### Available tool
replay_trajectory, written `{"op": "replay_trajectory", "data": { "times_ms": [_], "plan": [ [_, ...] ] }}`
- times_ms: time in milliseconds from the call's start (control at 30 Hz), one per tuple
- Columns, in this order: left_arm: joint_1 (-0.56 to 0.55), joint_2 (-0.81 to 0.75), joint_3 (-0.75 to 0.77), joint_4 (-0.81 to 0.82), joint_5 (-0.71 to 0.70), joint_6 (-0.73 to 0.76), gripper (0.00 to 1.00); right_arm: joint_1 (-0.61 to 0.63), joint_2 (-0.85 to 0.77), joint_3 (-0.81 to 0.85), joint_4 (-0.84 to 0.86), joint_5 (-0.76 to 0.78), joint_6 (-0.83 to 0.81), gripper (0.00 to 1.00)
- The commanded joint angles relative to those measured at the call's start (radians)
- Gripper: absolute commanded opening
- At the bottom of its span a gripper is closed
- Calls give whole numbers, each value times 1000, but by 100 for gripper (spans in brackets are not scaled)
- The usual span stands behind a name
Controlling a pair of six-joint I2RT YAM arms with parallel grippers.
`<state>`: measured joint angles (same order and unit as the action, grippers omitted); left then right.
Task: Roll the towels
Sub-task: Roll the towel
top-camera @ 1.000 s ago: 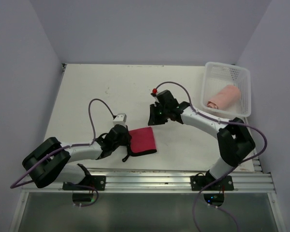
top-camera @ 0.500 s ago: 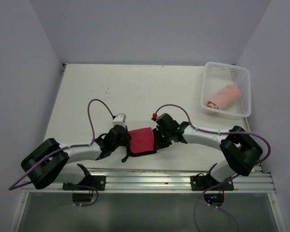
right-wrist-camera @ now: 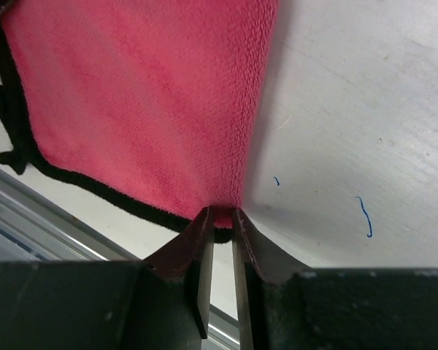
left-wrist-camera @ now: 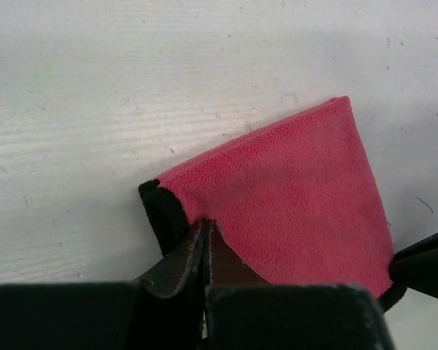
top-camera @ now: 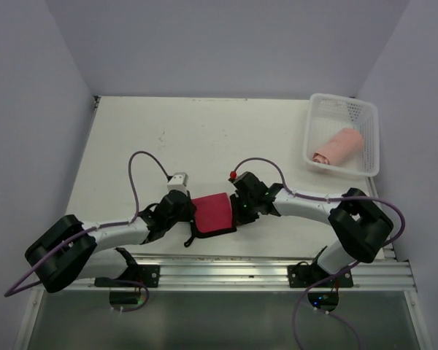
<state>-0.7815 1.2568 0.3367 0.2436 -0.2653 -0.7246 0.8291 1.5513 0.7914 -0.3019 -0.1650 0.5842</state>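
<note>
The small cloth (top-camera: 213, 212), red-faced with dark trim, lies folded near the table's front edge between both arms. My left gripper (top-camera: 190, 214) is shut on its left corner; in the left wrist view the fingertips (left-wrist-camera: 203, 237) pinch the puckered red cloth (left-wrist-camera: 292, 197) beside its black trim. On the cloth's right corner, my right gripper (top-camera: 238, 211) is closed; in the right wrist view a bit of the cloth (right-wrist-camera: 146, 95) sits between the narrow tips (right-wrist-camera: 223, 219). The salmon-pink towel (top-camera: 339, 146) lies rolled in the basket.
A white perforated basket (top-camera: 371, 146) stands at the back right corner of the table. A metal rail (top-camera: 263, 270) runs along the near edge just below the cloth. Walls close in the table on three sides.
My right arm has swung from the table's middle down to the cloth's right corner and closed on it. The left gripper has kept its hold; the cloth has kept about the same width.
</note>
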Motion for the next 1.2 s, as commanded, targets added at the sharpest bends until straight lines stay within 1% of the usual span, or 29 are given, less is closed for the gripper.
{"op": "replay_trajectory", "data": {
  "times_ms": [0,67,100,133,167,233,333,367,433,467,500,567,800,1000,1167],
  "plan": [
    [-4,-49,-4,-20,-29,-16,0,-2,-49,74,-55,35,-27,21],
    [-2,-66,14,-32,-28,-15,0,-2,-100,100,-77,48,-27,26],
    [-4,-82,22,-47,-28,-9,0,-2,-118,106,-97,67,-24,30],
    [-4,-89,34,-59,-29,-4,0,-2,-132,109,-103,77,-20,32],
    [-4,-95,60,-70,-32,-1,3,-2,-160,106,-108,85,-14,32],
    [-4,-109,87,-105,-37,14,5,-5,-180,89,-109,102,15,34],
    [-2,-128,133,-135,-34,33,14,-5,-215,57,-92,128,69,37],
    [-4,-131,154,-141,-29,36,19,-7,-223,27,-83,137,84,38],
    [-4,-137,174,-148,-22,50,23,-18,-249,-10,-40,136,143,40],
    [-4,-137,195,-148,-12,54,27,-21,-255,-52,-20,133,163,40],
    [-4,-129,206,-145,-8,63,29,-28,-267,-73,25,116,201,41],
    [-2,-116,243,-144,11,74,32,-38,-270,-124,66,95,233,41],
    [-1,5,347,-145,69,117,33,-45,-246,-213,233,30,310,45],
    [-1,73,397,-147,103,122,34,-45,-191,-248,320,-2,336,45],
    [-1,101,415,-152,138,116,35,-45,-152,-268,357,-7,339,45]
  ]
}}
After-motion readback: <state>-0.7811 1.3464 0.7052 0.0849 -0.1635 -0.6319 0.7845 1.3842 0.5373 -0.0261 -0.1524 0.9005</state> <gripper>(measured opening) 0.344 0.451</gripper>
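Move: The towel's far right corner is about 11 cm right of the left hand and 4 cm ahead; its black strap end lies roughly 11 cm back and 2 cm left of that hand, all some 1–2 cm below. The near right corner is right under the right hand, about 1 cm back and level left-right, with the towel's far right corner 10 cm ahead and 2 cm left, and its near left corner 12 cm left and 4 cm back. The left hand lifts its shut fingers off the towel's left side and travels up about 9 cm, right and somewhat forward over the towel towards its far right corner, opening to about a third, sinking slightly and turning a little clockwise at the end. The right hand comes up off the near right corner by some 7 cm and a little forward while its fingers spread to nearly half open, then swings right and back and sinks beside that corner, easing left again as it turns roughly 20 degrees, mostly clockwise, so the opened fingers come down at the corner almost where they began. ##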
